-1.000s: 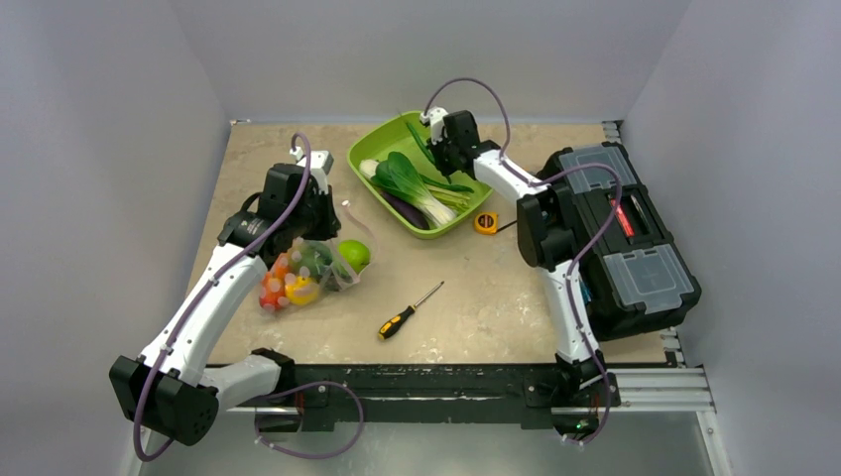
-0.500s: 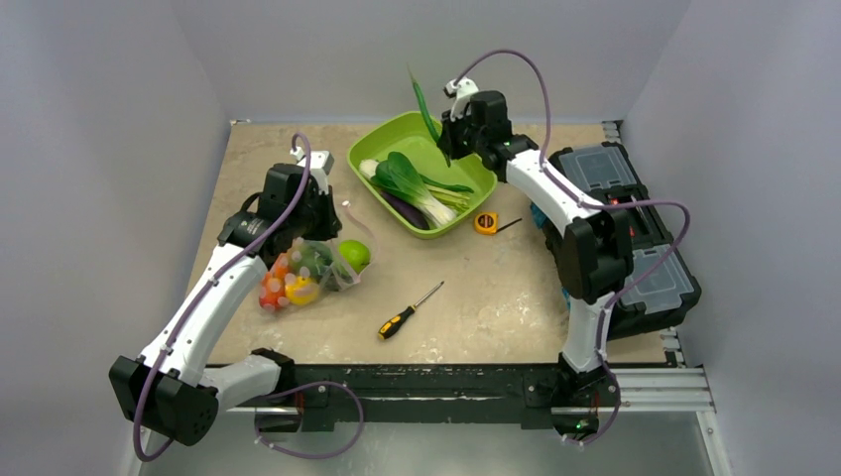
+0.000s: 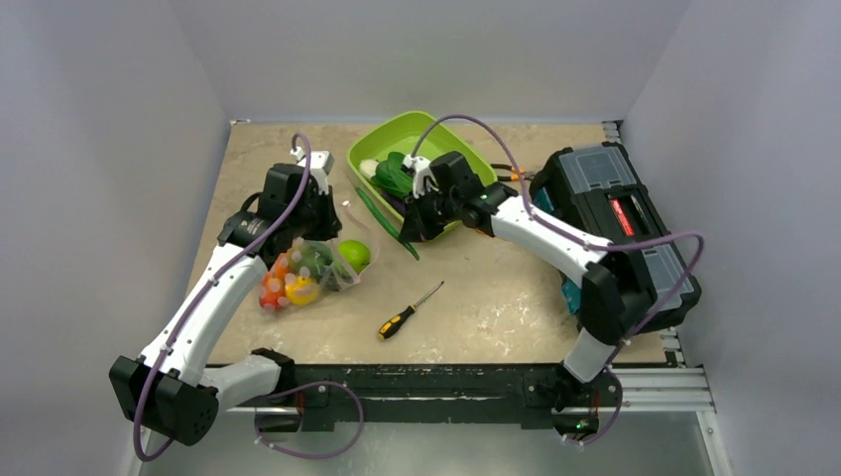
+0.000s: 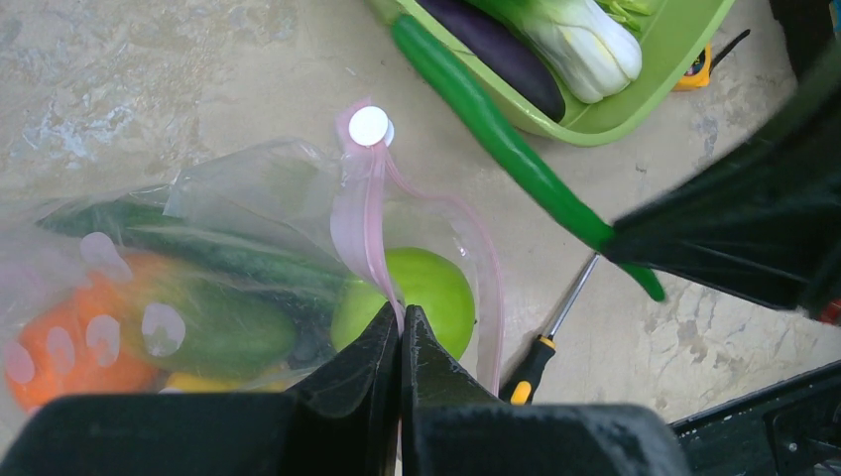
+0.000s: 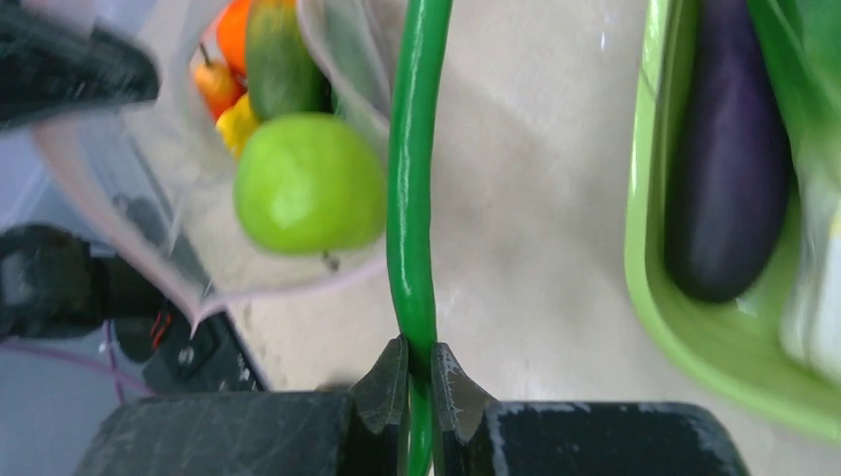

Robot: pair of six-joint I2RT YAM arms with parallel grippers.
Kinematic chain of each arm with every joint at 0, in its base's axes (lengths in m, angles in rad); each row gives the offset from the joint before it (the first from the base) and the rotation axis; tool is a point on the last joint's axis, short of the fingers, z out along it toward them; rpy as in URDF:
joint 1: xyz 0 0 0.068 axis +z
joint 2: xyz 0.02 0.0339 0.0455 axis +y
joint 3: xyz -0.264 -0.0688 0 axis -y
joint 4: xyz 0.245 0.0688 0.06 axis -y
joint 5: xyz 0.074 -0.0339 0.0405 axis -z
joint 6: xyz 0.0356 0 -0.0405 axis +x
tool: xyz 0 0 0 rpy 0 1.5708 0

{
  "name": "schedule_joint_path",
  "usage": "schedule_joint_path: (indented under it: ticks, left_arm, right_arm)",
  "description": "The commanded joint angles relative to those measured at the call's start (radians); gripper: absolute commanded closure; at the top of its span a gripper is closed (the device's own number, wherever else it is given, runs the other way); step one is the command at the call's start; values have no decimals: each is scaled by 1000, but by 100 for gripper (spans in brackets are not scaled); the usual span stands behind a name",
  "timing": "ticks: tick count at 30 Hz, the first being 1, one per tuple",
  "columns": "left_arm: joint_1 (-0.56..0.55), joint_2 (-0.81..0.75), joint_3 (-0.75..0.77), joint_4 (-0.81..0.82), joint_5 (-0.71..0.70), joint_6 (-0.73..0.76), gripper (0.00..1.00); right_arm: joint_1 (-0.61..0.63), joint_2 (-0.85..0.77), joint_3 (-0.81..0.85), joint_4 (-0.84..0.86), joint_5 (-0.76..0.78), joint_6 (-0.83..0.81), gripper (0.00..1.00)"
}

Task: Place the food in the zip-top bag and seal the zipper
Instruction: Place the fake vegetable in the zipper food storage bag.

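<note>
The clear zip-top bag [image 3: 302,270] lies left of centre with orange, yellow and green food inside. A green apple [image 3: 354,254] sits at its mouth. My left gripper [image 4: 401,315] is shut on the pink zipper [image 4: 362,228], holding the mouth edge up. My right gripper [image 5: 420,357] is shut on a long thin green vegetable [image 5: 412,198], which hangs over the table between the tray and the bag mouth. Seen from the top camera, the vegetable [image 3: 382,220] slants down to the right, and the right gripper [image 3: 409,220] is just right of the bag.
The lime-green tray [image 3: 372,149] at the back holds a purple eggplant [image 5: 729,188] and bok choy [image 4: 585,40]. A black-and-yellow screwdriver [image 3: 409,310] lies in front of the bag. A black toolbox [image 3: 620,228] fills the right side.
The right arm lifted the long green vegetable out of the tray, raised it high, then swung it down and left toward the bag mouth. The left arm has not moved.
</note>
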Motion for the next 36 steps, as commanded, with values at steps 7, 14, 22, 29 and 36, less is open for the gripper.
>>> schedule_joint_path:
  ticks: [7,14,22,29,36]
  left_arm:
    - [-4,-10,17,17,-31,8,100]
    - [-3,1,22,13,-37,12,100]
    - [-4,4,21,14,-29,12,100]
    - [-4,0,17,19,-21,11,100]
    - [-10,-10,15,19,-27,14,100]
  right_arm:
    - [29,-334,-204,-205,-41,-65,100]
    - [55,-378,-195,-365,-118,-148,100]
    - [92,-358,-190,-365,-140,-152,100]
    - [102,-218,-32,-352,-40,-164,100]
    - [111,-21,195,-421,-38,-222,100]
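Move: To the right hand's left by about 12 cm, level with it fore and aft and some 8 cm lower, gapes the bag mouth. The green apple inside sits about 2 cm ahead, 13 cm left and 12 cm down; the screwdriver lies 13 cm back and 2 cm right, the green bin's middle 25 cm ahead and 4 cm right. From the left hand, the bag mouth is 2 cm ahead, 6 cm right and 11 cm below. Drawing back about 14 cm and 6 cm to its right, the right hand swings the long green vegetable, still pinched near one end, some 15 degrees counter-clockwise to aim its free end at the bag mouth. It then reverses, feeding forward about 5 cm and left 4 cm. The left hand stays shut on the bag's rim. ##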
